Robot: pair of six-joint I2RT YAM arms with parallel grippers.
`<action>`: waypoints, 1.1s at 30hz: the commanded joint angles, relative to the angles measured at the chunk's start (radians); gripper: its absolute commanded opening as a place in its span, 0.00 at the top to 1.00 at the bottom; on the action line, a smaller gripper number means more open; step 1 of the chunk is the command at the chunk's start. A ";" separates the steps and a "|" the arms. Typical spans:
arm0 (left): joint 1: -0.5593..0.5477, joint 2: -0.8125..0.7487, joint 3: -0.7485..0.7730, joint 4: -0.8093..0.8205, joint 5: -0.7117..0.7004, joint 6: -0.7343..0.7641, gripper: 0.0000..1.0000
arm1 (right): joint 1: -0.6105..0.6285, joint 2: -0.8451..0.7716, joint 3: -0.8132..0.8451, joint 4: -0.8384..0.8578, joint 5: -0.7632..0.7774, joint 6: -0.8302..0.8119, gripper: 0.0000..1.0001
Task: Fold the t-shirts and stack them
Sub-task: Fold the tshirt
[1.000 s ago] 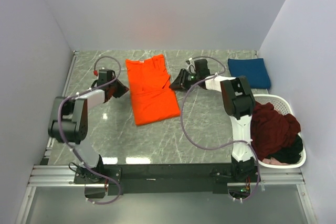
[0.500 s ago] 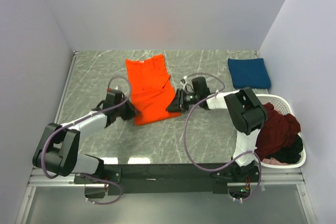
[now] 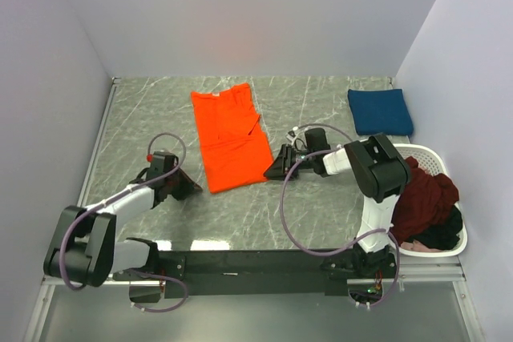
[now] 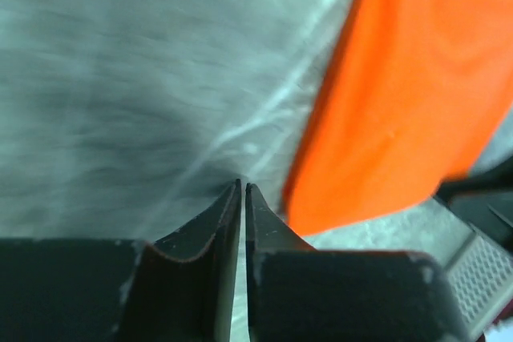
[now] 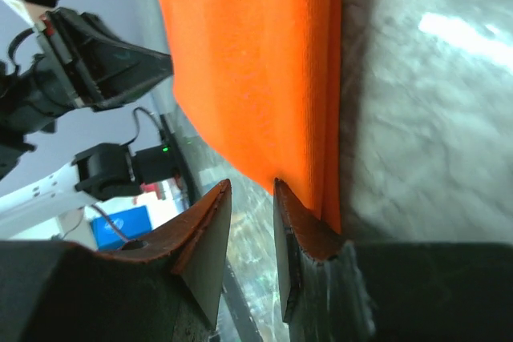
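Observation:
The bright orange t-shirt (image 3: 231, 140) lies flat on the table as a long folded strip. My left gripper (image 3: 191, 187) sits low on the table just left of its near left corner, fingers together with nothing between them (image 4: 243, 185); the orange cloth (image 4: 401, 102) lies to its right. My right gripper (image 3: 270, 173) is at the shirt's near right corner, open by a narrow gap (image 5: 252, 183). The orange edge (image 5: 321, 118) runs along its right finger, with only table between the tips. A folded navy blue t-shirt (image 3: 381, 111) lies at the back right.
A white oval basket (image 3: 430, 152) stands at the right edge, holding a crumpled dark maroon shirt (image 3: 421, 196) and black cloth (image 3: 442, 238). Grey walls close in the table on the left, back and right. The right arm's cable (image 3: 284, 214) loops over the table.
Both grippers have come down from beside the shirt's middle to its near corners. The left one has since slid a little off the corner and narrowed its jaws.

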 commanded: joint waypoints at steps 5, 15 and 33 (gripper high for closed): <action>0.027 -0.146 0.077 -0.211 -0.139 0.090 0.83 | 0.080 -0.190 0.029 -0.130 0.096 -0.039 0.64; 0.027 -0.364 0.197 -0.402 -0.265 0.153 0.47 | 0.331 0.034 0.231 0.118 0.133 0.174 0.64; -0.019 -0.449 0.123 -0.293 -0.154 0.223 0.26 | 0.241 -0.047 0.212 -0.061 0.133 0.008 0.64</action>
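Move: The right hand is at the t-shirt's near-right corner, which sits just below its fingertips and about 1 cm back. It is going for the near-left corner, about 15 cm to its left, 4 cm back and 2 cm lower. The t-shirt's middle lies some 12 cm ahead and 11 cm left. From the left hand, that near-left corner is roughly 4 cm to the right, level with it and 1 cm lower. Leftward in a low arch, the right hand rises about 7 cm over the t-shirt's near end, travels some 14 cm left and a little back, sinks to the cloth by the near-left corner, then starts lifting, turning about 10 degrees counter-clockwise with its fingers still partly open. The left hand clears away from that corner, going up some 11 cm and slightly left, tilting its fingers up and opening them wide. ##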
